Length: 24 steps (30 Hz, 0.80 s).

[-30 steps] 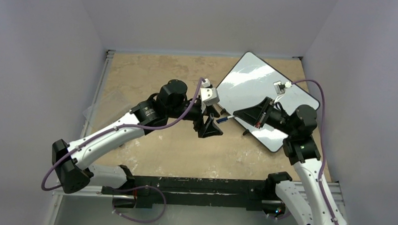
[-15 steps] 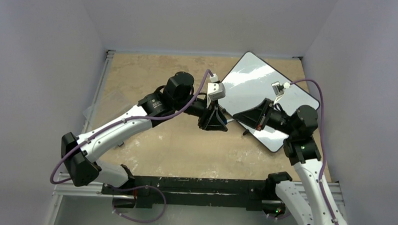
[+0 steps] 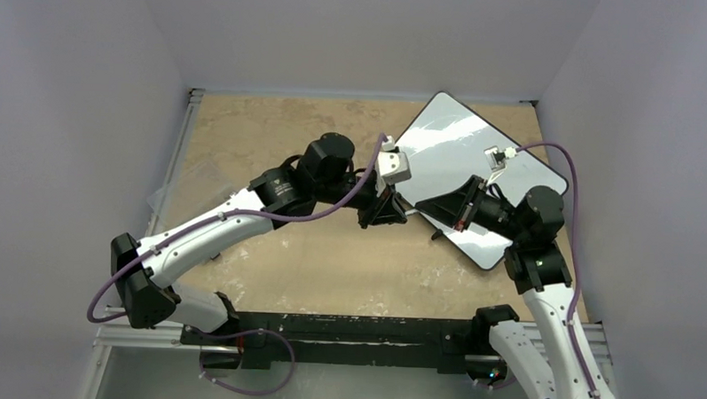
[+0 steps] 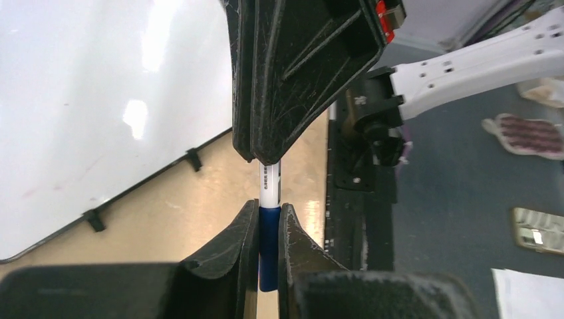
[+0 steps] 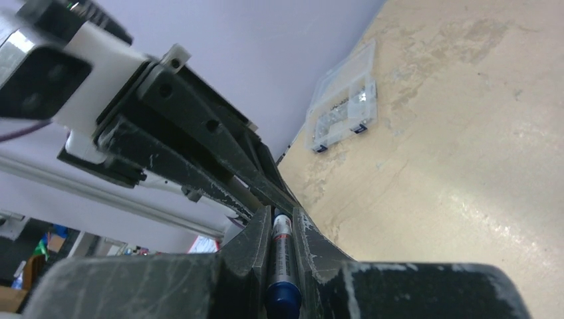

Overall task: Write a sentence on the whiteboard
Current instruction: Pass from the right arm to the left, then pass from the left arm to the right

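Note:
The whiteboard (image 3: 440,149) lies tilted at the back right of the table, glossy and blank; no sentence shows on it. My right gripper (image 5: 281,216) is shut on the white barrel of a blue marker (image 5: 280,249) and holds it level above the table, off the board's near-left edge. My left gripper (image 4: 269,211) faces it tip to tip and is shut on the marker's blue cap (image 4: 269,246). In the top view the two grippers (image 3: 401,210) meet just left of the board. The board's black-rimmed edge (image 4: 100,100) fills the left of the left wrist view.
A clear plastic compartment box (image 5: 342,109) sits at the table's left edge, also in the top view (image 3: 186,183). Purple walls close in the table on three sides. The black mounting rail (image 3: 354,328) runs along the near edge.
My left arm has swung right to the marker's end and its jaws have closed on the blue cap. The right arm has held still with the marker.

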{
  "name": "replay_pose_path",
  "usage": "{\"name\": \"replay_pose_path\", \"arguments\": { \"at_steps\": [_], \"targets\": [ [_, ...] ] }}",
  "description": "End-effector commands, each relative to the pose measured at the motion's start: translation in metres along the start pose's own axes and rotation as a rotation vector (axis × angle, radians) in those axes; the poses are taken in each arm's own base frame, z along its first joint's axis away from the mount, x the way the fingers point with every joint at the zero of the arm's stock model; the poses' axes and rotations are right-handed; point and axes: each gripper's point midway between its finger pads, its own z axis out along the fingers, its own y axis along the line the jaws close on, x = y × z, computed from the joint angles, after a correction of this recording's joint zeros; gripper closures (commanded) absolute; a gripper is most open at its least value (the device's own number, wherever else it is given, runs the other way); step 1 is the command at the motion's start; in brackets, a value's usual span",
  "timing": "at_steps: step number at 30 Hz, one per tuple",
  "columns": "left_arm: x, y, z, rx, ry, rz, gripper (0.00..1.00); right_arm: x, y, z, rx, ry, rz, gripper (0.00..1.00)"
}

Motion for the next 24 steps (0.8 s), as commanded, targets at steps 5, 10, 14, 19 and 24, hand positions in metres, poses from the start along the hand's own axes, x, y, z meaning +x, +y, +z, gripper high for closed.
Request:
{"name": "replay_pose_path", "arguments": {
  "at_steps": [5,10,14,19,24],
  "targets": [
    [-0.011,0.053,-0.011,-0.449,0.037,0.302,1.00,-0.013,0.011,-0.005,0.074,-0.049,0.071,0.99],
    [-0.017,0.054,-0.009,-0.460,0.028,0.372,1.00,-0.007,0.008,-0.005,0.078,-0.009,0.072,0.48],
    [-0.019,0.050,-0.005,-0.439,0.025,0.442,1.00,-0.004,0.003,-0.004,0.086,0.005,0.071,0.39],
    [-0.018,0.041,-0.002,-0.388,-0.003,0.509,1.00,-0.004,0.000,-0.001,0.074,0.010,0.083,0.41],
    [-0.016,0.031,0.000,-0.334,-0.010,0.537,1.00,-0.009,-0.001,0.002,0.066,-0.009,0.082,0.43]
  ]
}}
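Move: The marker is already clamped by both grippers. Its middle is about 4 cm right of the left hand point and 1 cm ahead, and about 3 cm left of the right hand point and level fore and aft. The left gripper lies some 6 cm left of the right one and 1 cm back. From the left hand, the whiteboard's middle is roughly 20 cm right, 22 cm ahead and 30 cm below. The nearer board clip is about 11 cm right, 8 cm ahead, equally low. Keep the left gripper shut on the marker's blue end and carry it about 4.5 cm forward, then down some 2 cm, rolling it about 30 degrees about its fingers so its forward side rises. Go the first centimetre forward with the right hand still gripping, then open the right fingers well clear of the marker's other end, letting that hand sink about 1 cm and tip slightly forward. ##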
